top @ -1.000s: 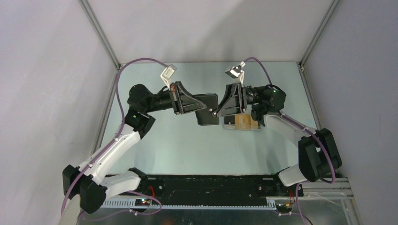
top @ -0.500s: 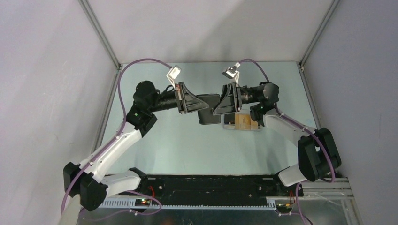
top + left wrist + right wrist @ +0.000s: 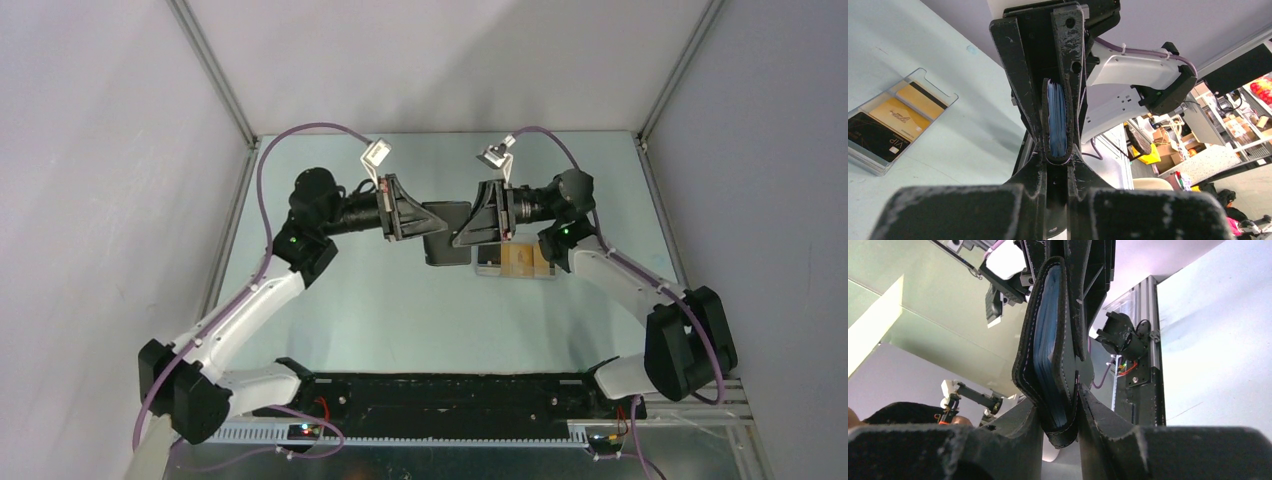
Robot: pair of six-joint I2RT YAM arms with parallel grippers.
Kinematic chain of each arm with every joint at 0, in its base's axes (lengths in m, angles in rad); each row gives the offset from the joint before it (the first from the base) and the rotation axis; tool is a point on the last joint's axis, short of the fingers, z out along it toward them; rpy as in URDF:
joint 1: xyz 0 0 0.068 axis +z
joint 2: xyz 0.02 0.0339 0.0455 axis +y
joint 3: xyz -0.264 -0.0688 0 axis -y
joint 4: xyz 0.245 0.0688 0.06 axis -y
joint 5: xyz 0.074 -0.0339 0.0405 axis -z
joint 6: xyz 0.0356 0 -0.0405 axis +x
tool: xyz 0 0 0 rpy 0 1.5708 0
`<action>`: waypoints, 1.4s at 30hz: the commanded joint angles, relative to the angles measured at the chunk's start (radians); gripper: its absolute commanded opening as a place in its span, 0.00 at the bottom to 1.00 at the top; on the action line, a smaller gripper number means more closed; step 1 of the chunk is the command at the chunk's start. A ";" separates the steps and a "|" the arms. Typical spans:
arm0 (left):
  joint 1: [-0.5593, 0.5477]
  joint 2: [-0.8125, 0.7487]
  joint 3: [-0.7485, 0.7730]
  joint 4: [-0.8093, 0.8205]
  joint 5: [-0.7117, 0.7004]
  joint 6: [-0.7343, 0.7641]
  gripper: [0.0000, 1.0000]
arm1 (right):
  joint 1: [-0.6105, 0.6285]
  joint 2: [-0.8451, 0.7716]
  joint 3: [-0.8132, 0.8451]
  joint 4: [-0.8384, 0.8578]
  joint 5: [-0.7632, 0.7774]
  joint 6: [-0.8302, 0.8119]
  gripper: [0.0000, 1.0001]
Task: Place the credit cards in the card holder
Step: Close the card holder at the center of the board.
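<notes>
The black card holder [image 3: 446, 232] hangs in the air above the middle of the table, held from both sides. My left gripper [image 3: 424, 226] is shut on its left edge, and its blue lining [image 3: 1057, 117] shows between my left fingers [image 3: 1034, 150]. My right gripper [image 3: 464, 236] is shut on the opposite edge, both pads pressing the folded flaps of the card holder [image 3: 1048, 345]. The credit cards lie in a pale tray [image 3: 515, 262] just right of the holder. They include an orange one [image 3: 898, 116], a black-faced one [image 3: 869, 137] and a striped one [image 3: 924, 98].
The tray [image 3: 878, 167] lies on the pale green table below the right wrist. Grey walls and metal frame posts [image 3: 215, 70] enclose the table. The arm bases and a black rail [image 3: 440, 400] run along the near edge.
Both wrists drew slightly closer together and toward the far side, with the holder between them. The right jaws narrowed onto the holder's edge. The tray and cards stayed put.
</notes>
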 commanded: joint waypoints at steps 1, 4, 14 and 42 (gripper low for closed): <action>-0.018 0.048 0.017 -0.057 -0.053 0.038 0.00 | 0.033 -0.082 0.050 -0.122 0.075 -0.137 0.24; -0.019 0.054 0.011 -0.088 -0.090 0.055 0.00 | 0.034 -0.101 0.050 -0.149 0.077 -0.165 0.38; -0.019 0.074 0.031 -0.190 -0.186 0.074 0.00 | 0.040 -0.102 0.050 -0.092 0.070 -0.111 0.58; 0.038 -0.009 -0.032 -0.322 -0.309 0.174 0.00 | -0.080 -0.174 0.050 -0.463 0.220 -0.201 0.99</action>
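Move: The card holder is already pinched in the left hand, high over the board, with its middle about 1 cm right and 1 cm back of that hand's pads. The right hand also has its fingers on the holder. Its middle lies roughly 2 cm to the left of this hand and 1 cm ahead, level with it. The clear card case lies on the board some 11 cm right of the right hand, about 5 cm ahead and 32 cm below. The right fingers let go of the card holder, opening from under a third to almost wide, while that hand edges about 4 cm forward, sinks a little and swings clockwise some 15 degrees, its forward side tipping down. The left hand keeps its pinch and takes the holder down about 5 cm and forward 3 to 4 cm, turning it counter-clockwise about 15 degrees with the fingertips dipping. ##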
